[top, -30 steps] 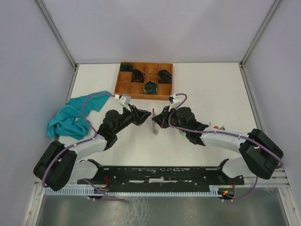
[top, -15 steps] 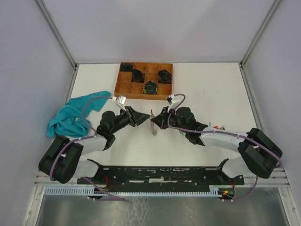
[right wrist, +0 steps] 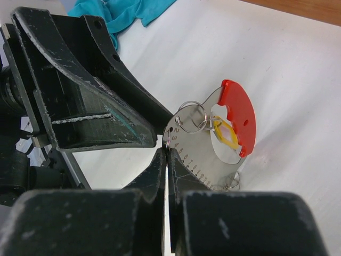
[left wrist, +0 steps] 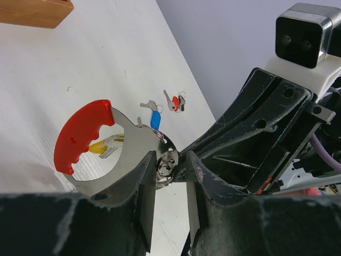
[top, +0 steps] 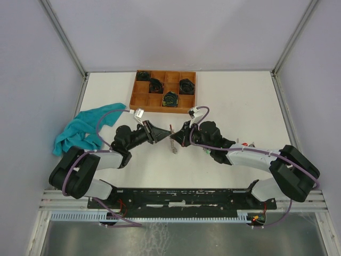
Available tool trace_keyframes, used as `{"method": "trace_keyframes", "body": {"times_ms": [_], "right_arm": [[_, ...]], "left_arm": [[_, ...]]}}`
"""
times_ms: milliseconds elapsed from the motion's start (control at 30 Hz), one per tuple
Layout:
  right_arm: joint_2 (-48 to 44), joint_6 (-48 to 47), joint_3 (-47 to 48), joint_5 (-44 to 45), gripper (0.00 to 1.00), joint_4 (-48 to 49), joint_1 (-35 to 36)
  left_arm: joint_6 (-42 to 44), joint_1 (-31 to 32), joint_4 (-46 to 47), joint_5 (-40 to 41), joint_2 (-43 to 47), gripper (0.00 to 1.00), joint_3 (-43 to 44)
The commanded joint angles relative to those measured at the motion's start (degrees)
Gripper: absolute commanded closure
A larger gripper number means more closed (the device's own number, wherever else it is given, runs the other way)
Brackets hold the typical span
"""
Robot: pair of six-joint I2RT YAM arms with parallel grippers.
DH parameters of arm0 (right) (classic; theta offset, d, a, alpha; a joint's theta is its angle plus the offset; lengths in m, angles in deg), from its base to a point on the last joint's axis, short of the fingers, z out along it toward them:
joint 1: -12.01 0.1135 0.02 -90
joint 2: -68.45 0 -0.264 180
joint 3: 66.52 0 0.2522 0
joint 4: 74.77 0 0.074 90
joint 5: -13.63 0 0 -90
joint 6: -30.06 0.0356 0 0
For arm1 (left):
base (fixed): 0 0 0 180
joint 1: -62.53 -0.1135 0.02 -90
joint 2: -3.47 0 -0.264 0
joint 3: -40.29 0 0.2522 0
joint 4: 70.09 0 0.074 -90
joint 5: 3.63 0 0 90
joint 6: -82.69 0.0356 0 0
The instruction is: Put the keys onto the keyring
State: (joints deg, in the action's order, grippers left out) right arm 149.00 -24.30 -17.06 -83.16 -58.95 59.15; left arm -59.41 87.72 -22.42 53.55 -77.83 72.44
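Observation:
My right gripper [right wrist: 167, 152] is shut on the edge of a silver metal plate [right wrist: 197, 152] with numbered holes and a red plastic grip [right wrist: 238, 114], and holds it above the table. A yellow-tagged key [right wrist: 225, 132] hangs on a wire ring [right wrist: 192, 113] at the plate. A small keyring [left wrist: 168, 165] sits at the plate's corner between the fingertips of my left gripper [left wrist: 169, 169]. It touches the left finger and a narrow gap shows on the other side. A blue-tagged key [left wrist: 155, 117] and a red-tagged one [left wrist: 176, 101] lie on the table beyond. The two grippers meet at mid-table [top: 170, 134].
A wooden compartment tray [top: 139, 99] with black coiled bundles [top: 170, 98] stands at the back. A teal cloth [top: 80, 133] lies crumpled at the left. Another loose ring [right wrist: 230, 181] hangs from the plate's lower edge.
My left arm has swung its elbow inward, and its gripper stayed almost in place at the plate. The right arm and the plate have stayed put.

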Motion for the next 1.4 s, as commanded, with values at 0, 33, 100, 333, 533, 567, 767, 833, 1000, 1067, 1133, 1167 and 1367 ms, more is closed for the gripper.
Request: {"method": "trace_keyframes", "body": {"times_ms": [0, 33, 100, 333, 533, 567, 767, 833, 1000, 1067, 1133, 1167, 1367], "right_arm": [[-0.14, -0.96, 0.51, -0.25, 1.00, 4.13, -0.20], [-0.13, -0.99, 0.51, -0.16, 1.00, 4.15, -0.20], [0.07, -1.03, 0.50, -0.23, 0.99, 4.17, -0.20], [0.70, -1.33, 0.79, -0.91, 0.99, 3.83, -0.20], [-0.34, -4.62, 1.05, -1.08, 0.87, 0.93, -0.20], [-0.93, -5.94, 1.04, -0.95, 0.83, -0.13, -0.20], [-7.70, -20.11, 1.18, 0.23, 0.59, -8.17, -0.20], [-10.09, -26.62, 1.30, -0.16, 0.56, -11.43, -0.12], [-14.33, -42.48, 1.08, -5.17, 0.51, -15.45, -0.20], [-15.16, -48.99, 0.73, -8.61, 0.50, -15.82, -0.12], [-15.18, -53.76, 0.60, -10.95, 0.50, -15.54, -0.11], [-14.98, -56.17, 0.75, -11.90, 0.50, -15.46, -0.11], [-11.41, -64.21, 1.78, -16.71, 0.53, -13.13, 0.23]], "left_arm": [[-1.69, -0.05, 3.46, -2.89, 0.34, 0.68, 1.58], [-1.70, -0.05, 3.28, -3.07, 0.48, 0.70, 1.55], [-1.78, -0.14, 3.03, -3.21, 0.78, 0.74, 1.40], [-1.53, -0.03, 1.90, -3.17, 1.76, 0.96, 1.29], [-2.64, -0.08, 0.10, -2.35, 2.52, 0.97, 1.29], [-2.73, -0.09, -0.95, -2.00, 2.92, 0.97, 1.34], [-2.55, -0.07, -11.65, 0.64, 7.51, 0.97, 3.16], [-2.33, -0.06, -15.88, 1.19, 9.04, 0.97, 4.25], [-1.40, -0.07, -24.83, 1.55, 12.04, 0.97, 7.06], [-1.70, -0.06, -27.83, 1.70, 12.74, 0.97, 8.13], [-3.05, -0.06, -30.57, 1.94, 13.21, 0.97, 8.95], [-3.67, -0.09, -31.14, 1.84, 13.24, 0.97, 9.25], [-6.97, -0.01, -31.37, 1.44, 12.80, 0.97, 9.56]]}}
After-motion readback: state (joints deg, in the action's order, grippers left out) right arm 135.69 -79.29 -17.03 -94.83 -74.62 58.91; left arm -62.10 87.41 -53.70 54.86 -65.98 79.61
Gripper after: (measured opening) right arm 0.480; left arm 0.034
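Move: The keyring hangs from my right fingers, its middle about 4 cm below and 2 cm ahead of my left hand, level sideways; from my right hand it is about 4 cm down, 2 cm ahead and 1 cm left. The yellow-tagged key sits on it, some 3 cm ahead, 1 cm right and 4 cm below my left hand. On the table, roughly 14 cm below that hand, lie the green key (level, 16 cm right) and the blue key (2 cm ahead, 20 cm right). I shut my left fingers almost in place on the keyring's upper corner, beside my right grip. Only once they pinch it do I open my right fingers to about half and draw that hand off to the right, back and up, about 5 cm in all, rolling it some 55 degrees counter-clockwise as seen from behind the wrist. My left hand keeps its hold, rising about a centimetre and tilting slightly. ##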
